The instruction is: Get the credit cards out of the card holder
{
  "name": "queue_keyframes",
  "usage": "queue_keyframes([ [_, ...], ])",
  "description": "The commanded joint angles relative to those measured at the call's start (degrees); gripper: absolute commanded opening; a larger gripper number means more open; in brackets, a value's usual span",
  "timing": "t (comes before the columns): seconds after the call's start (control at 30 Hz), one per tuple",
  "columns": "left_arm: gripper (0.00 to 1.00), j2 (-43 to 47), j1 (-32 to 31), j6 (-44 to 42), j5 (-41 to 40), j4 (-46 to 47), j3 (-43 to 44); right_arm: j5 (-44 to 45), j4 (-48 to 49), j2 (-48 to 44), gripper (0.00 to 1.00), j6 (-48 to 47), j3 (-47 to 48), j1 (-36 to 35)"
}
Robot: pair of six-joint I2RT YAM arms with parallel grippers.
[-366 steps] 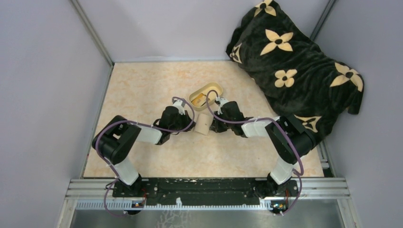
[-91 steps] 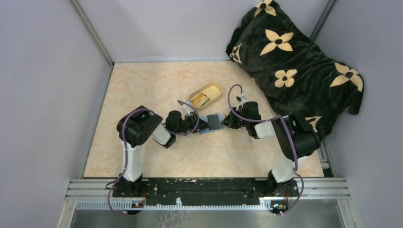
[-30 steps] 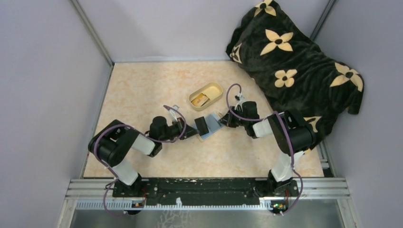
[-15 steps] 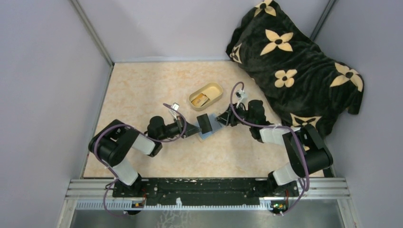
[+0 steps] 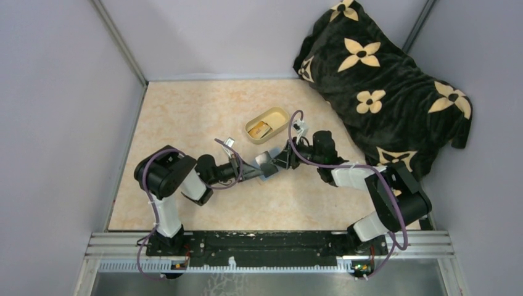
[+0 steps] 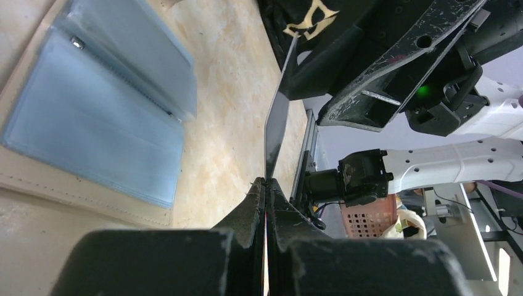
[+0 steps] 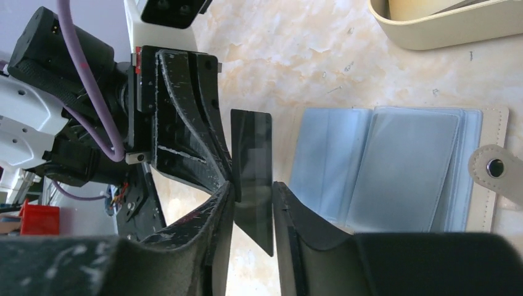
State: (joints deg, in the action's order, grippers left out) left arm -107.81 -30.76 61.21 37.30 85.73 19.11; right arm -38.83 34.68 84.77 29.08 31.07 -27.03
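A black credit card point(image 7: 252, 148) hangs above the table, pinched at one end by my shut left gripper point(image 6: 266, 180) and seen edge-on point(image 6: 277, 123) in the left wrist view. My right gripper point(image 7: 253, 188) is closing its fingers on the same card, which is in the gap between them. The card holder point(image 7: 395, 166) lies open and flat on the table beside the card, blue-grey faces point(image 6: 105, 105) up, tan tab point(image 7: 493, 169) to one side. In the top view both grippers meet point(image 5: 258, 171) point(image 5: 279, 160) over it and hide most of it.
An oval cream-yellow dish point(image 5: 267, 125) stands just behind the grippers, with something tan lying in it; its rim point(image 7: 444, 28) shows in the right wrist view. A black blanket with cream flowers point(image 5: 382, 80) fills the back right corner. Grey walls enclose the table.
My right gripper has let go at the holder's edge, opened, moved up and is now closing around the card. My left gripper kept hold of the card and shifted slightly right.
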Motion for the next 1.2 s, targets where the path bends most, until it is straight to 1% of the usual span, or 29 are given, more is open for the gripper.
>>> queue_keyframes([
  [0.0,0.00,-1.39,0.11,3.32,0.89,16.77,0.13,-1.63,3.08,-0.33,0.28,-0.56,2.68,-0.83],
  [0.17,0.00,-0.33,0.23,2.88,0.98,16.55,0.50,-1.66,3.15,0.02,0.24,-0.62,2.60,-0.85],
  [0.27,0.00,-0.56,0.25,3.10,1.18,16.69,1.04,-2.66,4.00,0.51,0.19,-0.29,2.52,-0.84],
  [0.43,0.00,-0.14,0.22,3.31,1.30,16.64,1.93,-3.65,4.55,1.63,0.19,-0.40,2.29,-0.84],
  [0.5,0.00,-0.38,0.31,3.53,1.36,16.33,2.60,-4.91,6.30,2.31,0.17,0.53,2.02,-0.88],
  [0.6,0.00,-1.26,0.33,3.99,1.50,16.74,3.43,-6.74,9.35,3.30,0.12,2.40,1.74,-0.84],
  [0.67,0.00,-1.51,0.30,4.11,1.60,16.79,3.84,-7.13,9.93,3.63,0.02,2.72,1.71,-0.85],
  [0.7,0.00,-1.45,0.35,4.05,1.60,16.77,3.86,-7.14,9.97,3.57,0.00,2.76,1.74,-0.84],
  [0.83,0.00,-1.25,0.42,3.68,1.08,16.35,3.22,-6.04,8.46,2.77,0.00,2.02,1.92,-0.78],
  [0.87,0.07,-1.22,0.61,3.78,0.53,15.99,2.90,-5.74,7.67,2.42,0.00,1.54,2.16,-0.79],
  [0.9,0.18,-1.30,0.88,3.88,0.20,15.86,2.44,-5.66,6.59,2.07,0.00,0.87,2.48,-0.69],
  [1.0,0.38,-1.51,2.20,4.03,1.96,16.50,1.82,-6.47,2.73,0.47,0.00,-1.51,3.30,0.34],
  [1.07,0.47,-1.26,3.53,4.06,4.41,16.81,1.85,-8.39,0.69,-0.91,0.00,-2.35,3.51,1.49],
  [1.17,0.49,0.36,5.28,2.56,9.33,16.75,2.03,-10.61,-4.53,-3.45,0.00,-5.15,3.96,1.89],
])
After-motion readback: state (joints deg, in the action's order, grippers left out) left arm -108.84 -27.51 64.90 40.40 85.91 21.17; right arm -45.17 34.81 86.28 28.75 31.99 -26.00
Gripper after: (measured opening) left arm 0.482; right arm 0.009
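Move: The left hand, its fingers shut, already holds the black card by its left long edge, roughly flat, the card's middle some 3 cm ahead and 3 cm to its right. That middle lies about 3 cm left of the right hand and about level with it, with the half-open right fingers around the card's other edge. The open card holder lies under the card, 8 to 9 cm below the hands; the beige tray's middle is some 12 cm farther out than the right hand and 3 cm left. The right hand stays almost in place at the card's right-hand edge and closes its half-open fingers until they pinch it, nudging left about 1 cm towards the left hand and then easing back. The left hand keeps its shut grip with only a slight shift, and once the right has closed, it opens about halfway to let go of the card, drifting some 1 cm forward and starting to the left, its parted fingers still on either side of the edge. ##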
